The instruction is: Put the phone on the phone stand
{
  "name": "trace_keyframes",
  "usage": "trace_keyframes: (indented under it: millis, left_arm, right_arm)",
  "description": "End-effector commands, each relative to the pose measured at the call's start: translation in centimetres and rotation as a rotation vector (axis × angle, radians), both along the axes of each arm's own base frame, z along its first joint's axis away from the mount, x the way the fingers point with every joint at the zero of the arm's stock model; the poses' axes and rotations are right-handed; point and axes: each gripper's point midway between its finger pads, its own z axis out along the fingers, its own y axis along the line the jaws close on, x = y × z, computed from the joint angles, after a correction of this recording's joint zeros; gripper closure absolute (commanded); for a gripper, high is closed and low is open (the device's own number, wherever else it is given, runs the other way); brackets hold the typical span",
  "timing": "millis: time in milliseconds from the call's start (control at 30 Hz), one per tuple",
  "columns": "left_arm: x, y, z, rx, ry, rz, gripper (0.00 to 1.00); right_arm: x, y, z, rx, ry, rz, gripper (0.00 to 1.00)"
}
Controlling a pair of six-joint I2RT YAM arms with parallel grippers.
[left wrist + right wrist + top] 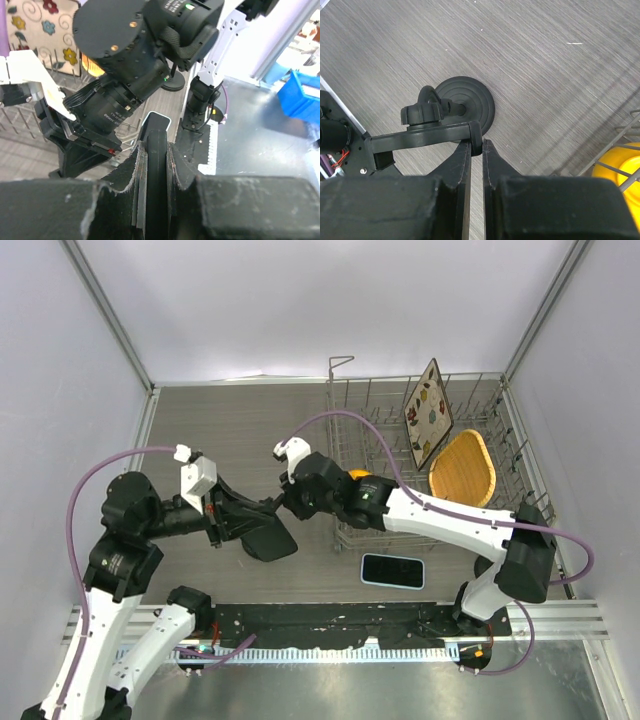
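The phone, dark-screened with a pale rim, lies flat on the table near the front edge, apart from both grippers; it also shows in the left wrist view, the phone just beyond my fingers. The black phone stand is held off the table between the two arms. My left gripper is shut on the stand's thin plate, seen edge-on. My right gripper pinches the end lip of the stand's arm. Its round base and knob hang over the table.
A wire dish rack fills the right back of the table, holding a patterned board, a wooden plate and a yellow item. A blue bin stands off the table's front.
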Motion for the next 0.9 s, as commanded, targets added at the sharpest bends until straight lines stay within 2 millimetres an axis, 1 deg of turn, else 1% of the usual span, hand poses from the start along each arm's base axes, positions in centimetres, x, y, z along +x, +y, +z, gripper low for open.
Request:
trace_keyframes:
  millis: [0, 33, 67, 100, 133, 167, 233, 267, 300, 333, 367, 433, 467, 533, 567, 600, 667, 700, 767, 800, 867]
  left_arm:
    - [-0.3, -0.5, 2.2, -0.019, -0.280, -0.095, 1.00]
    - [-0.1, -0.6, 1.9, -0.014, -0.309, -0.111, 1.00]
    - [0.2, -0.8, 1.2, -0.015, -0.305, -0.123, 1.00]
    - [0.8, -1.0, 1.6, -0.031, -0.341, -0.124, 1.00]
    - [1.0, -1.3, 1.5, -0.040, -0.347, -0.134, 1.00]
    - [1.2, -1.6, 1.0, -0.052, -0.313, -0.150, 1.00]
    - [2.0, -2.2, 0.7, -0.056, -0.303, -0.195, 1.00]
    - [2.1, -2.3, 0.8, -0.055, -0.295, -0.210, 1.00]
    - [1.9, -2.5, 0.7, -0.053, -0.285, -0.241, 1.00]
    - [2.5, -2.9, 0.3, -0.049, -0.267, -0.249, 1.00]
    - [2.6, -3.1, 0.5, -0.051, -0.272, -0.255, 1.00]
    - [2.8, -3.7, 0.5, -0.056, -0.284, -0.272, 1.00]
    - [3.1, -3.9, 0.5, -0.056, -0.284, -0.272, 1.00]
    - [3.0, -4.5, 0.2, -0.053, -0.279, -0.296, 1.00]
    - [3.2, -4.7, -0.3, -0.047, -0.271, -0.300, 1.00]
    - [3.3, -4.7, -0.7, -0.041, -0.264, -0.297, 1.00]
    - [3.8, -4.8, -1.2, -0.031, -0.281, -0.286, 1.00]
    - [3.7, -4.7, -1.9, -0.015, -0.244, -0.289, 1.00]
    - [4.2, -4.8, -2.3, 0.009, -0.267, -0.288, 1.00]
    - [4.2, -4.7, -2.8, 0.027, -0.243, -0.282, 1.00]
    - [4.7, -4.6, -3.0, 0.044, -0.273, -0.261, 1.00]
  right_arm:
    - [-0.7, -0.2, 2.4, 0.068, 0.006, 0.111, 0.99]
    - [-0.7, -0.2, 2.5, 0.071, 0.008, 0.128, 0.99]
    - [-1.4, 0.2, 2.5, 0.083, 0.029, 0.182, 0.99]
    - [-1.4, 0.3, 2.6, 0.088, 0.033, 0.200, 0.99]
    - [-1.2, 0.3, 2.4, 0.083, 0.032, 0.222, 0.99]
    - [-1.3, 0.4, 2.3, 0.082, 0.039, 0.240, 0.99]
    - [-1.6, 0.7, 2.4, 0.090, 0.046, 0.284, 0.99]
    - [-1.7, 0.7, 2.2, 0.086, 0.053, 0.294, 0.99]
    - [-2.0, 1.0, 2.5, 0.096, 0.055, 0.321, 0.99]
    - [-2.1, 1.1, 2.4, 0.096, 0.059, 0.338, 0.99]
    - [-2.0, 1.1, 2.2, 0.088, 0.053, 0.354, 0.99]
    - [-2.1, 1.4, 2.5, 0.090, 0.059, 0.389, 0.99]
    - [-2.0, 1.3, 2.2, 0.071, 0.065, 0.399, 0.99]
    - [-1.7, 1.8, 2.5, 0.070, 0.062, 0.411, 0.99]
    - [-1.8, 1.9, 2.6, 0.072, 0.068, 0.422, 0.99]
    - [-1.6, 2.1, 2.8, 0.076, 0.065, 0.423, 0.99]
    - [-1.7, 2.2, 2.9, 0.080, 0.070, 0.440, 0.99]
    - [-1.7, 2.2, 3.0, 0.082, 0.069, 0.442, 0.99]
    - [-1.9, 2.3, 3.2, 0.088, 0.072, 0.458, 0.99]
    - [-1.9, 2.3, 3.2, 0.089, 0.071, 0.464, 0.99]
    - [-2.3, 2.3, 3.2, 0.096, 0.078, 0.491, 0.99]
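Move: Roughly 5 cm ahead of the left hand, level sideways and some 8 cm lower, is the phone stand's cradle; the phone is already in the left fingers. The right fingers already pinch one end of the cradle, so its middle lies about 2 cm back and 3 cm left of that hand, at its height. From the left hand the orange cup is some 15 cm ahead and 18 cm right, and the spare phone about 27 cm right, 2 cm back. Carrying the phone in towards the cradle, the left hand goes right, forward and down, roughly 4 cm each way, while its wrist swings some 15 degrees clockwise and its fingertips tip up a little. The right hand keeps its pinch on the cradle and turns the stand about 25 degrees counter-clockwise, shifting just a centimetre or two back and left. ##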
